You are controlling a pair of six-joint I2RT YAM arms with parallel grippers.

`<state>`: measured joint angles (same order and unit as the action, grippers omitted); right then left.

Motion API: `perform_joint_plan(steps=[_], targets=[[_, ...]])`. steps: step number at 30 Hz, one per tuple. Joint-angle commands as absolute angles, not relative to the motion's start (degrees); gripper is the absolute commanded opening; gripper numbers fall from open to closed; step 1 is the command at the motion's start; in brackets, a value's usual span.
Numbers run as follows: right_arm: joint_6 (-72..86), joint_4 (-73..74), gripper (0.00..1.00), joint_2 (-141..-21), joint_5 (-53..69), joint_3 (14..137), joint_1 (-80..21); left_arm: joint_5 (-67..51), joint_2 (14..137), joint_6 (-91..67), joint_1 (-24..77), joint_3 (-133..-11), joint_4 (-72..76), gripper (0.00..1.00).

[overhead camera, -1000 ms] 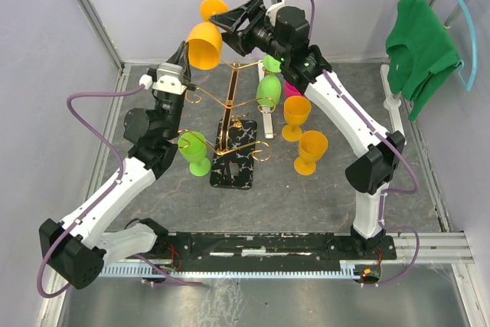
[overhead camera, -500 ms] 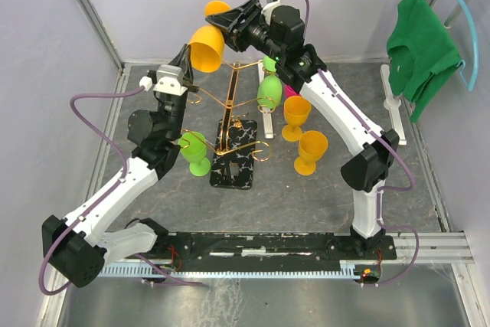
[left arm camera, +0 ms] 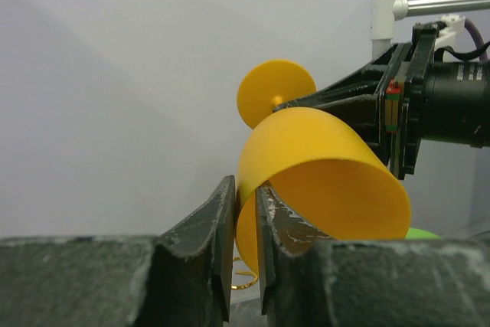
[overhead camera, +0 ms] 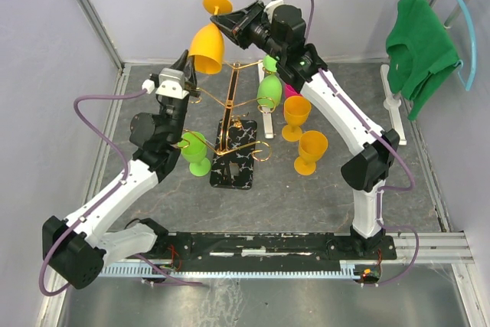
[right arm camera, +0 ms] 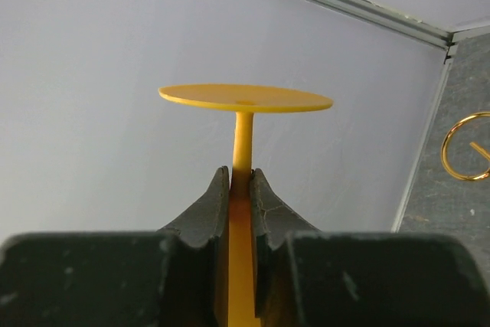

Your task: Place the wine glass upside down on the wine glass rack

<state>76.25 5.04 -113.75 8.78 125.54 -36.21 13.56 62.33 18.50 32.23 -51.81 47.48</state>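
Observation:
An orange wine glass (overhead camera: 208, 44) hangs in the air above the rack, bowl mouth down and left, foot (overhead camera: 217, 1) up. My right gripper (overhead camera: 227, 19) is shut on its stem, just under the round foot (right arm camera: 245, 97), with the stem filling the gap at the right gripper (right arm camera: 241, 178). My left gripper (overhead camera: 190, 65) straddles the bowl's rim (left arm camera: 321, 151). The left gripper (left arm camera: 245, 189) has one finger inside and one outside, jaws a narrow gap apart. The gold wine glass rack (overhead camera: 230, 89) stands below on its black marbled base (overhead camera: 239, 160).
One green glass hangs on the rack, and one stands left of it. Two orange glasses (overhead camera: 297, 112) (overhead camera: 311, 147) stand right of it, a pink object (overhead camera: 292, 91) behind. A white pole stand (overhead camera: 394, 101) with a green cloth (overhead camera: 419, 36) is far right. Walls enclose the back.
The right jaws closed onto the stem. The glass tipped so its foot points higher. The left jaws eased slightly apart at the rim.

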Motion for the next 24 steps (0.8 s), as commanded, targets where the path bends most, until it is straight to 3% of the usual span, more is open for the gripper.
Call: perform_joint_plan(steps=[1,14,20,24], targets=[[68.51,3.42,0.06,-111.91,10.31,127.05,-37.83,12.02,59.60,14.01,32.65,-50.07,45.73,0.26],[42.23,6.33,0.01,-108.12,-0.63,130.95,-36.62,12.64,50.54,11.68,32.71,-42.77,35.13,0.56],[24.99,7.52,0.00,-99.57,-4.79,123.43,-35.61,16.42,49.26,11.47,32.70,-45.46,28.50,0.65],[13.74,11.01,0.01,-91.18,-8.78,113.89,-35.48,22.37,53.24,9.95,32.53,-53.05,21.02,0.77]])
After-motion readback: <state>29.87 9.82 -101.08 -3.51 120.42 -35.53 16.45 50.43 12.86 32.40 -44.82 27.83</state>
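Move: The left hand has the orange glass's rim between its fingers and the right pinches the stem near the foot. The middle of the rack's top lies about 12 cm back, 2 cm right and 19 cm below the right hand; from the left hand it is roughly 3 cm back, 8 cm right and 17 cm below. From the right hand, the empty far-left hook is some 3 cm ahead, 5 cm left and 18 cm below; the hanging green glass is 2 cm ahead, 14 cm right and 25 cm below. The left fingers open wide and come free of the orange glass's rim as that hand sinks about 7 cm and tips some 15 degrees down. The right keeps its pinch on the stem, hardly shifting at first, then swings about 9 cm right and 3 cm up over the rack while the wrist rolls and tips up, nearly 50 degrees in all, bringing the bowl underneath. ##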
